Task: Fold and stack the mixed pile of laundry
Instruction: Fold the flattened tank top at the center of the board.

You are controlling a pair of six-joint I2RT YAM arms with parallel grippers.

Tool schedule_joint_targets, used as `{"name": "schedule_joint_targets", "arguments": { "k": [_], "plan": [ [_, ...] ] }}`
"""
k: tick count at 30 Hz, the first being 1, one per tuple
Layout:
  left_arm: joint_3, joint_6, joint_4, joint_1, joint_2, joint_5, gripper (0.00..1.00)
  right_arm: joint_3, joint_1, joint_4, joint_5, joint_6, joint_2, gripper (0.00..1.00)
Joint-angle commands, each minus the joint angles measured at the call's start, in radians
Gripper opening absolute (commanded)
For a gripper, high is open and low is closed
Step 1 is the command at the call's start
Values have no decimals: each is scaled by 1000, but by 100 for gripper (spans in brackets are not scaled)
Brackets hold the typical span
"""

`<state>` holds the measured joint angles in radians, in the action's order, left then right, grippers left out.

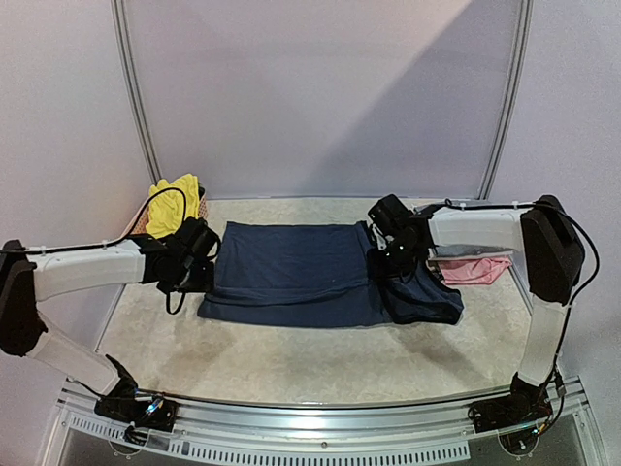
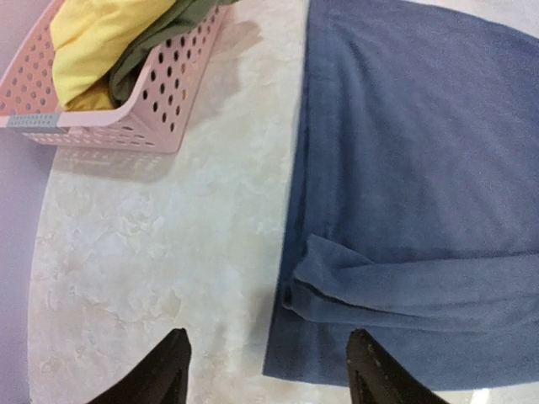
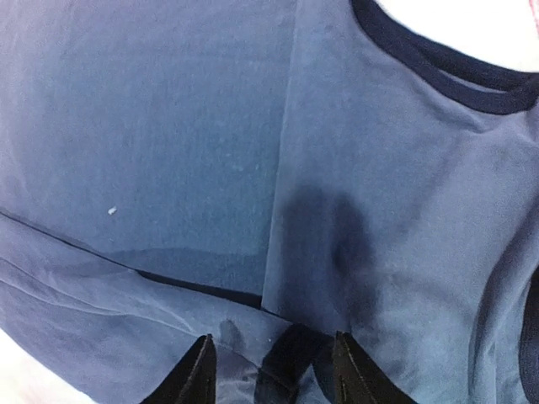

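Observation:
A navy blue top (image 1: 291, 272) lies flat in the middle of the table, one layer folded over another; its collar (image 3: 438, 71) is at the right end. My left gripper (image 1: 206, 254) hovers over the top's left edge. In the left wrist view it (image 2: 271, 370) is open, straddling a corner of the top (image 2: 404, 210) with nothing held. My right gripper (image 1: 380, 254) is over the top's right part. In its wrist view it (image 3: 274, 374) is open just above the blue cloth (image 3: 168, 126). A yellow garment (image 1: 173, 204) sits at the back left and a pink piece (image 1: 477, 270) at the right.
A pink lattice basket (image 2: 160, 93) at the back left holds the yellow garment (image 2: 93, 42) and a grey-green one (image 2: 168, 29). Bare marble table (image 2: 152, 252) lies between basket and top. The pink piece sits under the right arm's forearm.

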<state>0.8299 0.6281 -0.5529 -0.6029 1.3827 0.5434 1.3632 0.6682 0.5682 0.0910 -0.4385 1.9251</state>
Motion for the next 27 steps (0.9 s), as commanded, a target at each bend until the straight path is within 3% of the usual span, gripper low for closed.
{"name": "schedule_joint_targets", "arguments": {
  "k": [1,5,10,14,18,27],
  "plan": [
    [-41,-19,-3,-122,-71,15,59,11,-1,42,11,5,-104,50],
    [-86,-73,146,-133,-35,-178,51,-50,45,6,-24,1,-190,51],
    [-78,-85,246,-142,75,-281,44,-139,137,-137,-219,8,-226,46],
    [-53,-82,274,-144,138,-283,40,-179,162,-239,-307,-5,-181,32],
    [-30,-86,275,-144,186,-262,39,-193,163,-279,-295,-9,-101,24],
    [12,-103,327,-109,291,-264,37,-227,162,-291,-201,-15,21,19]
  ]
}}
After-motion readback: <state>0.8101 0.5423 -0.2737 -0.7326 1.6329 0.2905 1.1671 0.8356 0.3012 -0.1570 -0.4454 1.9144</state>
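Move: For the left hand, the folded-up band along the tank top's near side is to be met about 10 cm to its right, level ahead and some 9 cm below; the top's near left corner sits almost straight beneath it, and the laundry basket's middle about 23 cm ahead and 18 left. For the right hand, the band's spot lies about 8 cm back, 8 left and 5 below, and the folded stack some 15 cm ahead and 29 right. No new hold is visible: both empty hands draw in towards each other over the tank top's near band. The left slides about 10 cm right and sinks some 7, turning clockwise; the right lifts some 7 cm while swinging back and left, then dips about 10 down towards the cloth, turning counter-clockwise. Both grippers partly close; whether the tips touch can't be seen. ##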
